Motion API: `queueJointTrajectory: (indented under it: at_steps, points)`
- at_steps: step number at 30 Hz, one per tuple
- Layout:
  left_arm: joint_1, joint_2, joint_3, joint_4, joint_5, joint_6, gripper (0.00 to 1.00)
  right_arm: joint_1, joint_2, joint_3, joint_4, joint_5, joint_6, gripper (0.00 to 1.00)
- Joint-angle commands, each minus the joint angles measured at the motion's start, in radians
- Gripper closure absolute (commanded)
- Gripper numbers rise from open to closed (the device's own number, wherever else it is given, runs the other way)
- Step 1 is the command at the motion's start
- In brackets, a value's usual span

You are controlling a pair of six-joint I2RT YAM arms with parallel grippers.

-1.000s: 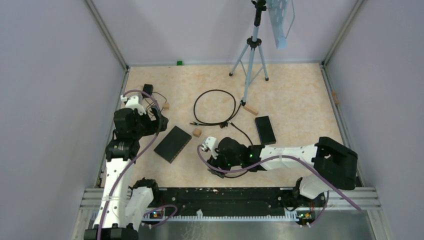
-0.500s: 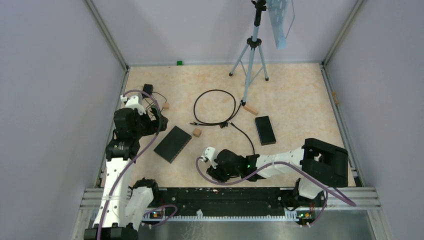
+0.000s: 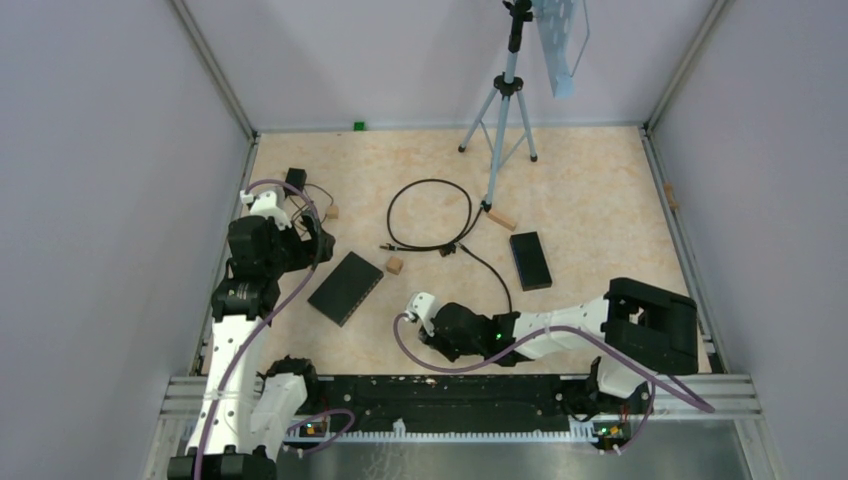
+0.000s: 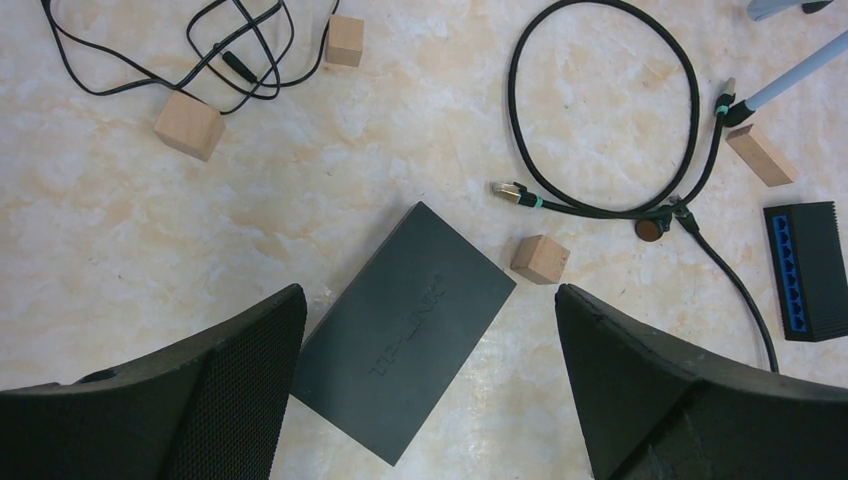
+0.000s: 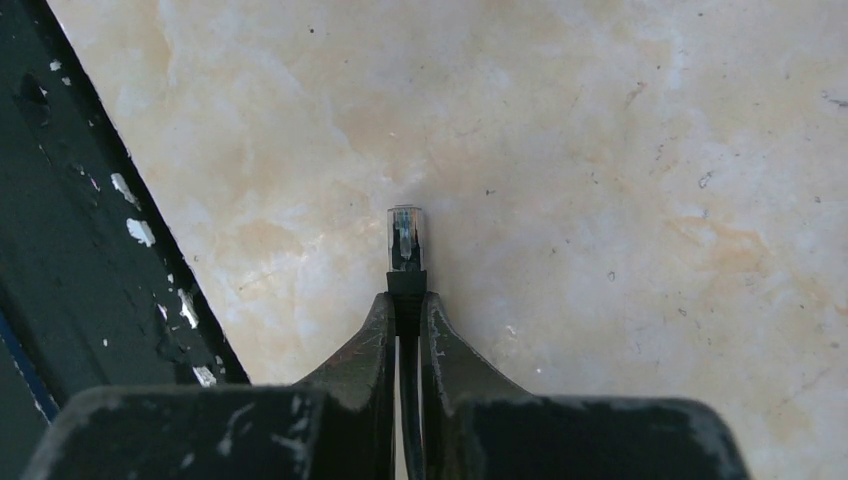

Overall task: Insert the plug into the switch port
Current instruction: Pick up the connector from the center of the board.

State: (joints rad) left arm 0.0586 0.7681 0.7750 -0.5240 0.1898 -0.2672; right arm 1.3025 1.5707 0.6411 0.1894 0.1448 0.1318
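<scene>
My right gripper (image 5: 405, 300) is shut on the black boot of the cable's plug (image 5: 405, 238). The clear tip sticks out past the fingertips, just over the marble floor near the front rail. The black cable (image 3: 495, 275) trails back from it to a loop (image 3: 430, 215) whose other plug (image 4: 510, 190) lies loose. A dark flat switch (image 4: 405, 325) lies tilted below my left gripper (image 4: 428, 300), which hangs open above it with nothing held; this switch's ports are hidden. A second black switch (image 4: 808, 270) with blue ports lies to the right.
A tripod (image 3: 500, 110) stands at the back. Small wooden blocks (image 4: 541, 259) (image 4: 190, 125) lie between the switches and the cable. A thin black wire (image 4: 200, 50) is tangled at the far left. A black rail (image 5: 90, 250) runs beside the right gripper.
The right arm has come down a little toward the table. Its jaws have closed on the plug. The left arm has not moved.
</scene>
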Motion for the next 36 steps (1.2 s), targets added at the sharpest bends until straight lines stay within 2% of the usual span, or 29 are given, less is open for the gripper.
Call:
queueJointTrajectory:
  at_steps: [1, 5, 10, 14, 18, 24, 31, 34, 36]
  points:
    - [0.002, -0.009, 0.031, 0.034, 0.026, -0.032, 0.01, 0.013, -0.097, 0.022, -0.054, 0.031, -0.030, 1.00]
    - [0.003, 0.002, 0.096, 0.036, 0.128, -0.066, 0.01, 0.012, -0.203, 0.055, -0.083, 0.095, -0.080, 1.00]
    - [0.004, 0.030, 0.260, 0.017, 0.188, -0.115, 0.01, 0.007, -0.355, 0.029, -0.014, 0.106, -0.179, 1.00]
    - [0.003, 0.065, 0.389, -0.050, 0.123, -0.224, 0.01, -0.001, -0.435, 0.056, -0.007, 0.139, -0.257, 1.00]
    - [0.003, 0.073, 0.464, -0.005, 0.258, -0.264, 0.01, -0.035, -0.511, 0.078, 0.008, 0.092, -0.341, 1.00]
    - [0.003, 0.058, 0.417, 0.106, 0.392, -0.455, 0.01, -0.088, -0.602, 0.115, -0.003, 0.063, -0.412, 1.00]
    - [-0.003, 0.077, 0.253, 0.195, 0.567, -0.554, 0.01, -0.155, -0.687, 0.071, 0.039, 0.039, -0.393, 1.00]
    - [-0.071, 0.058, 0.213, 0.210, 0.496, -0.592, 0.02, -0.157, -0.702, 0.066, 0.058, 0.043, -0.379, 1.00]
    - [-0.186, 0.054, 0.199, 0.230, 0.414, -0.603, 0.03, -0.160, -0.708, 0.067, 0.060, 0.022, -0.364, 1.00]
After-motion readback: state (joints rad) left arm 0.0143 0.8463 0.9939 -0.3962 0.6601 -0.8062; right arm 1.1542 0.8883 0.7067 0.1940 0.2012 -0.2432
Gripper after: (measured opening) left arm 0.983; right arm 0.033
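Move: The right hand already has the plug pinched just over the table. From it the open left gripper is about 22 cm to the left, 15 cm ahead and 18 cm up. At table height, the switch lies roughly 17 cm left and 10 cm ahead, the wooden block 7 cm left and 15 cm ahead, and the black clip 4 cm right and 18 cm ahead. From the left hand, the plug is some 22 cm right, 15 cm back and 18 cm below. Keeping the plug pinched, the right hand lifts it nearly 30 cm, drifting a little forward and right and tipping the fingers up some 45 degrees until they are about level. The left hand, wide open, rises about 19 cm, then sinks some 6 cm while travelling about 10 cm right towards the plug, rolling its left side up and over by some 35 degrees and turning slightly clockwise. ##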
